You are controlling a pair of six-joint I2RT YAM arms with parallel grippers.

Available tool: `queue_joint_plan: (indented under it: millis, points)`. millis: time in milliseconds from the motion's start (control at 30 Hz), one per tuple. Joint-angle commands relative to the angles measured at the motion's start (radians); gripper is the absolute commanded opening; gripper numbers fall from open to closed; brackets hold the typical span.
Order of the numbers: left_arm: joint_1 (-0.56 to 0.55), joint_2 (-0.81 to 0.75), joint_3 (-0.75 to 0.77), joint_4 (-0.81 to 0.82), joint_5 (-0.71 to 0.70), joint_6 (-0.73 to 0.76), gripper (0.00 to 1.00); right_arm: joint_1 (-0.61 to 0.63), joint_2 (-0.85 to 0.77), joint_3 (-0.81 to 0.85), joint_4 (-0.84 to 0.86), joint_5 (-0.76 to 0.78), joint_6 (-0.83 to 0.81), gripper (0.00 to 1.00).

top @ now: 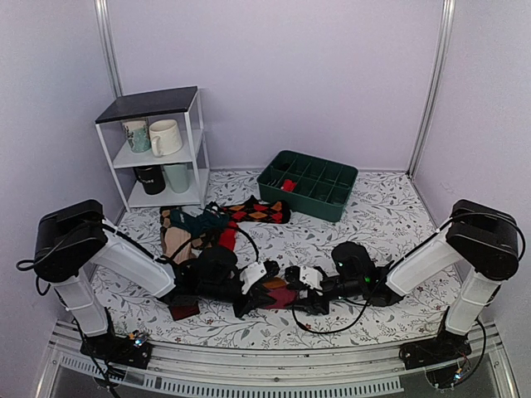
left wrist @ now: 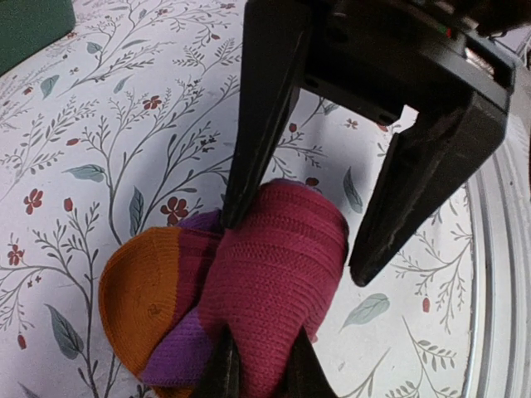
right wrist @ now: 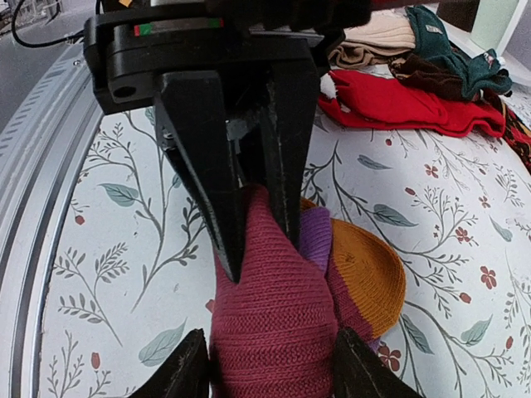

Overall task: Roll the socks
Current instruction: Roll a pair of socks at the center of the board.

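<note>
The maroon sock (top: 279, 297) with an orange toe (left wrist: 141, 298) and a purple stripe lies bunched into a thick roll on the floral cloth at front centre. My left gripper (top: 264, 292) comes from the left. In the left wrist view its fingertips (left wrist: 262, 330) are pinched on the maroon knit (left wrist: 274, 265). My right gripper (top: 290, 294) comes from the right, open, with its fingers astride the roll (right wrist: 270, 332). The right wrist view shows the left gripper (right wrist: 261, 249) biting the top of the roll (right wrist: 265, 356), with the orange toe (right wrist: 365, 274) to its right.
A pile of other socks (top: 199, 225), among them red (right wrist: 390, 104), teal (right wrist: 456, 58) and black-red argyle (top: 259, 209), lies behind the left arm. A green divided tray (top: 307, 184) stands at the back. A white shelf with mugs (top: 158, 141) stands back left. A metal rail (right wrist: 33, 191) edges the table front.
</note>
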Motion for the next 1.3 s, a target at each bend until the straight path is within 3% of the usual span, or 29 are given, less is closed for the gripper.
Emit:
queue_joint_plan:
  millis: [0,133,267,367,400,433,467,600,833,900,1267]
  points:
    - [-0.003,0.071,-0.041,-0.229,0.049,-0.011,0.0,0.015,0.06,0.033,-0.042,0.012,0.045,0.5]
    - [-0.003,0.07,-0.043,-0.226,0.054,-0.011,0.0,0.025,0.086,0.029,-0.048,0.043,0.058,0.48]
    - [-0.002,0.069,-0.044,-0.219,0.059,-0.003,0.0,0.029,0.103,0.044,-0.104,0.052,0.079,0.25]
    - [-0.003,0.048,-0.048,-0.201,0.053,0.012,0.02,0.029,0.13,0.077,-0.187,0.052,0.109,0.17]
    - [-0.002,0.033,-0.048,-0.194,0.043,0.023,0.1,0.029,0.136,0.096,-0.221,0.044,0.122,0.16]
    - [-0.003,0.015,-0.046,-0.193,0.026,0.033,0.27,0.029,0.143,0.11,-0.253,0.032,0.131,0.15]
    - [-0.005,-0.008,-0.047,-0.192,0.003,0.046,0.32,0.028,0.147,0.121,-0.284,0.019,0.148,0.14]
    - [-0.026,-0.157,-0.102,-0.143,-0.135,0.124,0.32,0.026,0.152,0.157,-0.386,-0.022,0.194,0.14]
    - [-0.08,-0.432,-0.294,0.001,-0.184,0.336,0.36,0.008,0.207,0.328,-0.72,-0.137,0.232,0.14]
    - [-0.085,-0.442,-0.312,0.024,-0.19,0.363,0.41,-0.001,0.225,0.363,-0.794,-0.162,0.246,0.14]
    - [-0.088,-0.308,-0.278,0.144,-0.229,0.543,0.48,-0.033,0.308,0.484,-0.999,-0.198,0.281,0.14]
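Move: The rolled pair of socks is still pinched by the left fingers, its middle about 4 cm to that hand's right, 1 cm ahead and level with it. The right hand's open fingers straddle the other end, the middle some 4 cm to its left, level fore and aft, 2 cm below. From the left hand, the red sock lies about 12 cm ahead and 10 cm left, the striped sock 20 cm left and 3 cm ahead, both 2 cm lower. Right fingers pinch the socks, then go about 4 cm left as the left hand releases and withdraws leftward. ##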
